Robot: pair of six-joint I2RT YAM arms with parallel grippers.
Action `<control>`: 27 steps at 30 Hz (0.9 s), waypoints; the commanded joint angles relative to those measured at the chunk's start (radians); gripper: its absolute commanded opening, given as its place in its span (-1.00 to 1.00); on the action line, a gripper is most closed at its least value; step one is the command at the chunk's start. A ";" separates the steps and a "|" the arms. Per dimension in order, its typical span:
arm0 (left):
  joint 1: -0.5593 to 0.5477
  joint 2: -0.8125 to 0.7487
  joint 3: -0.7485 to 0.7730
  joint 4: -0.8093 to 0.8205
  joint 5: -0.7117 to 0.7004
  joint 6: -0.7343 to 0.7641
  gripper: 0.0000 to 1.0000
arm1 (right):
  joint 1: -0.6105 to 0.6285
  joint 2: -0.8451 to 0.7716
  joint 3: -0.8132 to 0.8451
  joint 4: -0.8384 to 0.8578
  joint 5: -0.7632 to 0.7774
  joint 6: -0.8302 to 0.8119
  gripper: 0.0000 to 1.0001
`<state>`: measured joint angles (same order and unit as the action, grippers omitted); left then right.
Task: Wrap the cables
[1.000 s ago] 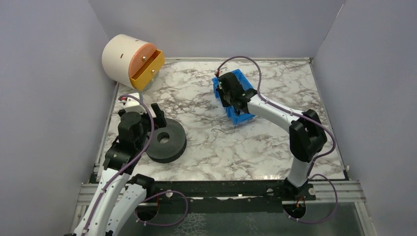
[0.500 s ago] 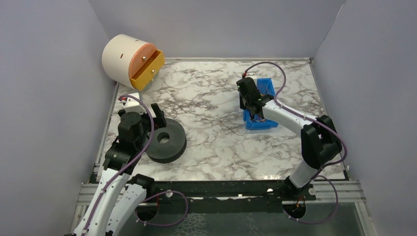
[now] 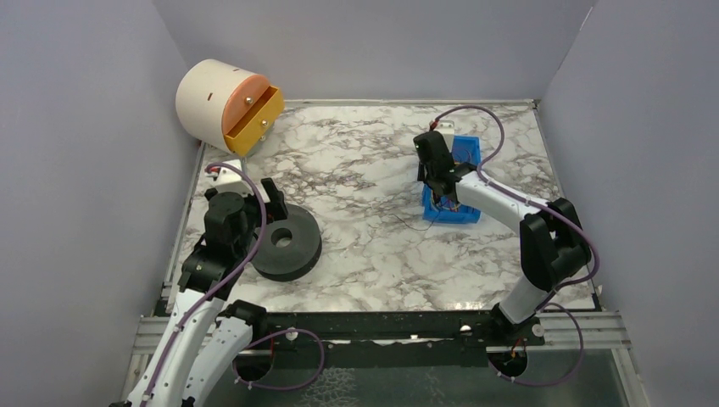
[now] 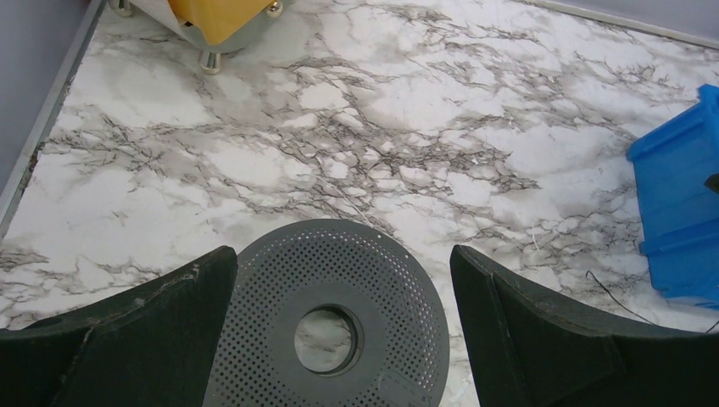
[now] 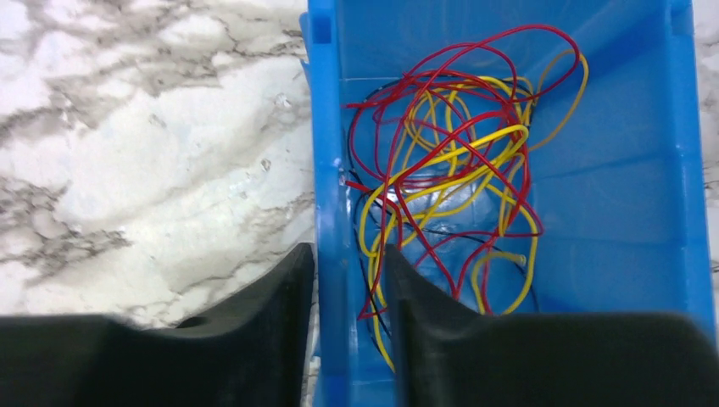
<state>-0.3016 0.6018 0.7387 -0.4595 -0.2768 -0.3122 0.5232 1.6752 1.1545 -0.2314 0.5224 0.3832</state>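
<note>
A blue bin (image 3: 469,151) stands at the back right of the marble table. It holds a tangle of red and yellow cables (image 5: 458,170) with a thin black one among them. My right gripper (image 5: 349,254) is partly open and opening around the bin's left wall (image 5: 326,195), one finger outside and one inside; it also shows in the top view (image 3: 438,192). A black perforated spool (image 4: 373,280) with a centre hole lies flat at the near left (image 3: 287,242). My left gripper (image 4: 343,254) is open and empty above it, fingers either side.
A cream drum with an orange front and drawer (image 3: 225,106) lies at the back left corner. A thin loose black wire (image 3: 411,222) lies on the table left of the bin. Grey walls enclose the table on three sides.
My right gripper has dragged the blue bin to the right and turned it from slanted to nearly square with the table. The left arm and spool have not moved.
</note>
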 commanded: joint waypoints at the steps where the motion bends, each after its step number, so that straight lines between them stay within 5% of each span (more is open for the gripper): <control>1: -0.002 0.022 0.009 -0.003 0.046 -0.011 0.98 | -0.005 -0.013 0.026 0.056 0.044 0.012 -0.08; 8: -0.002 0.090 0.017 -0.029 0.115 -0.049 0.98 | -0.005 -0.067 0.041 -0.003 -0.065 0.027 0.41; 27: -0.054 0.360 0.017 -0.123 0.197 -0.181 0.98 | 0.099 -0.294 -0.047 -0.049 -0.372 0.025 0.78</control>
<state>-0.3374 0.9157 0.7391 -0.5743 -0.1150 -0.4431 0.5957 1.4090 1.1439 -0.2565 0.2153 0.3985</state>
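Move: The blue bin's left wall still sits between the right hand's fingers; the bin's middle lies level ahead, about 6 cm to the right and 5 cm lower. In it the cables heap some 2 cm ahead, 6 cm right and 8 cm down; a loose black cable end lies on the table about 4 cm left, 5 cm back and 11 cm below. The grey spool is almost straight under the left hand, about 1 cm ahead, 1 cm left, 20 cm down. The blue bin's wall is let go: the right fingers spread wide around it, then the hand climbs about 9 cm off the rim and swings left and back, rolling its left side up and turning counter-clockwise. Meanwhile the left hand, fingers kept wide open, sinks some 10 cm towards the grey spool, drifting right and tipping down about 25 degrees. ##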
